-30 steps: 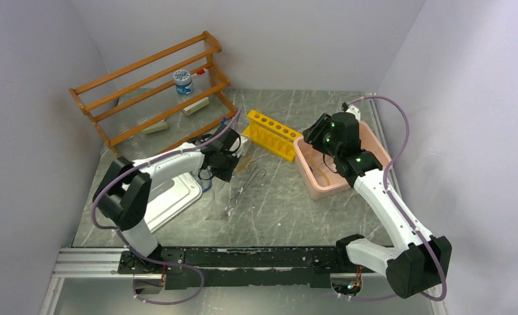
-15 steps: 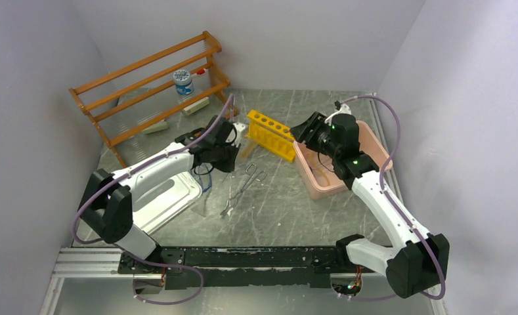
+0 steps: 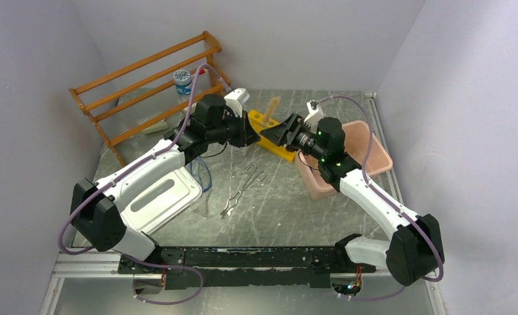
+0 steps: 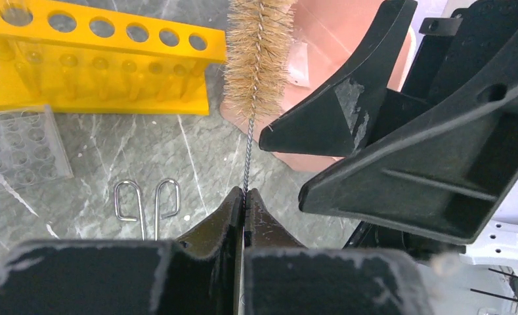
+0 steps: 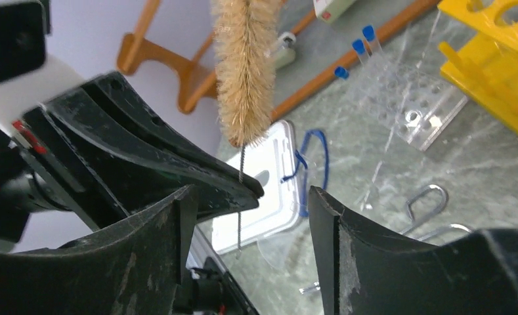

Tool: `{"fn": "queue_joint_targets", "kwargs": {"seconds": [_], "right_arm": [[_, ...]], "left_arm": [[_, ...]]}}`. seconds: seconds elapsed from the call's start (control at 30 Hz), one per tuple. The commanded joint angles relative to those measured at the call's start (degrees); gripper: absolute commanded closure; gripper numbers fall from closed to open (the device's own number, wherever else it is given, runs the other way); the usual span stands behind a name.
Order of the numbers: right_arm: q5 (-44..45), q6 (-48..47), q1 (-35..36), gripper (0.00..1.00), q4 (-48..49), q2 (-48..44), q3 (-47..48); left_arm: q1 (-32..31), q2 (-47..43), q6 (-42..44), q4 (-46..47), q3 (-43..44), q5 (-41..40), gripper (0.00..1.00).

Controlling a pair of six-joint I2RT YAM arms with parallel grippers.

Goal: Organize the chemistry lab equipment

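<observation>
My left gripper [image 4: 244,195] is shut on the twisted wire handle of a tan bristle brush [image 4: 256,52] and holds it upright above the table. In the top view the brush [image 3: 271,106] stands over the yellow tube rack [image 3: 286,153], between my left gripper [image 3: 259,129] and my right gripper [image 3: 274,136]. My right gripper [image 5: 251,193] is open and empty, its jaws just short of the wire below the brush [image 5: 245,65], not touching it. Metal tweezers [image 3: 243,187] lie on the table. A blue cord loop [image 3: 203,176] lies by the white tray [image 3: 161,197].
A pink basin [image 3: 361,141] sits at the right behind my right arm. The wooden shelf rack [image 3: 144,72] with a blue-lidded jar [image 3: 182,82] stands at the back left. A clear well plate [image 4: 16,151] with blue-capped tubes [image 5: 364,39] lies near the yellow rack [image 4: 98,59].
My left gripper has risen and moved back and right with the brush. My right gripper has swung left from over the pink basin to face the brush.
</observation>
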Motion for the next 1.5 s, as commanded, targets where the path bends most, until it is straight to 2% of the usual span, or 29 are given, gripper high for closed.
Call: {"fn": "queue_joint_targets", "kwargs": {"seconds": [0.0,0.17,0.4,0.43,0.5,0.53,0.57,0.7,0.8,0.87,1.0,1.1,1.2,1.33,1.47], "right_arm": [[2.61,4.67,0.25,0.37,7.00,0.86,1.07],[3.22,5.26,0.78,0.50,6.35,3.90,3.04],[3.20,4.74,1.70,0.55,8.39,6.55,4.85],[4.11,5.12,1.81,0.67,8.73,6.65,4.69],[5.60,5.48,1.82,0.84,7.88,6.59,4.76],[6.31,5.35,1.84,0.92,7.44,6.42,4.77],[8.08,5.11,1.82,0.99,6.96,5.95,4.77],[16.14,4.01,1.74,1.00,2.58,2.40,5.08],[25.60,1.40,1.64,1.00,-4.21,-0.73,6.70],[33.00,-0.13,1.20,1.00,-9.38,-2.99,8.06],[49.06,-1.04,-0.38,1.00,-23.13,-5.37,11.00],[54.94,1.11,-4.22,1.00,-34.32,-4.85,12.91],[54.92,4.58,-9.65,1.00,-41.23,-3.02,13.27],[51.13,4.46,-14.89,1.00,-40.71,-0.80,10.50],[51.04,5.85,-15.97,1.00,-41.28,3.91,9.38]], "left_arm": [[-0.42,-1.64,-1.06,4.57,0.02,0.93,0.95],[-0.38,-1.72,-0.82,5.55,-0.24,3.21,0.95],[-0.39,-1.69,-0.14,5.67,-0.58,4.71,0.95],[-0.41,-1.66,0.44,5.20,-0.30,4.25,0.95],[-0.41,-1.69,0.73,5.21,-0.33,4.10,0.95],[-0.41,-1.65,0.75,5.25,-0.30,4.02,0.93],[-0.37,-1.64,0.80,5.05,-0.26,3.82,0.85],[-0.32,-2.05,2.18,3.52,-0.02,1.93,0.50],[-0.24,-2.85,3.78,2.43,0.22,0.28,0.36],[-0.19,-3.68,4.73,2.13,-0.21,-1.00,0.31],[-0.14,-4.79,6.03,0.81,-0.95,-3.82,0.30],[-0.15,-6.41,6.95,1.37,-1.68,-5.21,0.32],[-0.11,-7.30,7.01,1.93,-2.48,-6.86,0.32],[-0.15,-7.59,7.09,1.70,-3.04,-7.11,0.32],[-0.15,-7.76,6.88,1.60,-3.49,-7.15,0.32]]}}
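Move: My left hand holds the upright brush by its wire, its middle about 4 cm above and 1 cm ahead of the grip. For my right hand the brush stands roughly 3 cm ahead, 2 cm left and 2 cm up. From my right hand the yellow rack is some 14 cm ahead, 3 cm right; the pink bin 4 cm ahead, 25 cm right; the tongs 5 cm back, 8 cm left, all about 20 cm below. I take the brush over: my right hand eases a few centimetres forward and left, narrows its fingers and pinches the wire just under the bristles; then my left opens, lets go and backs some 3 cm left and up. Right carries the brush about 25 cm rightward to the pink bin, swinging some 60 degrees clockwise, first rising a little, then sinking about 9 cm with the fingers tipping down. ##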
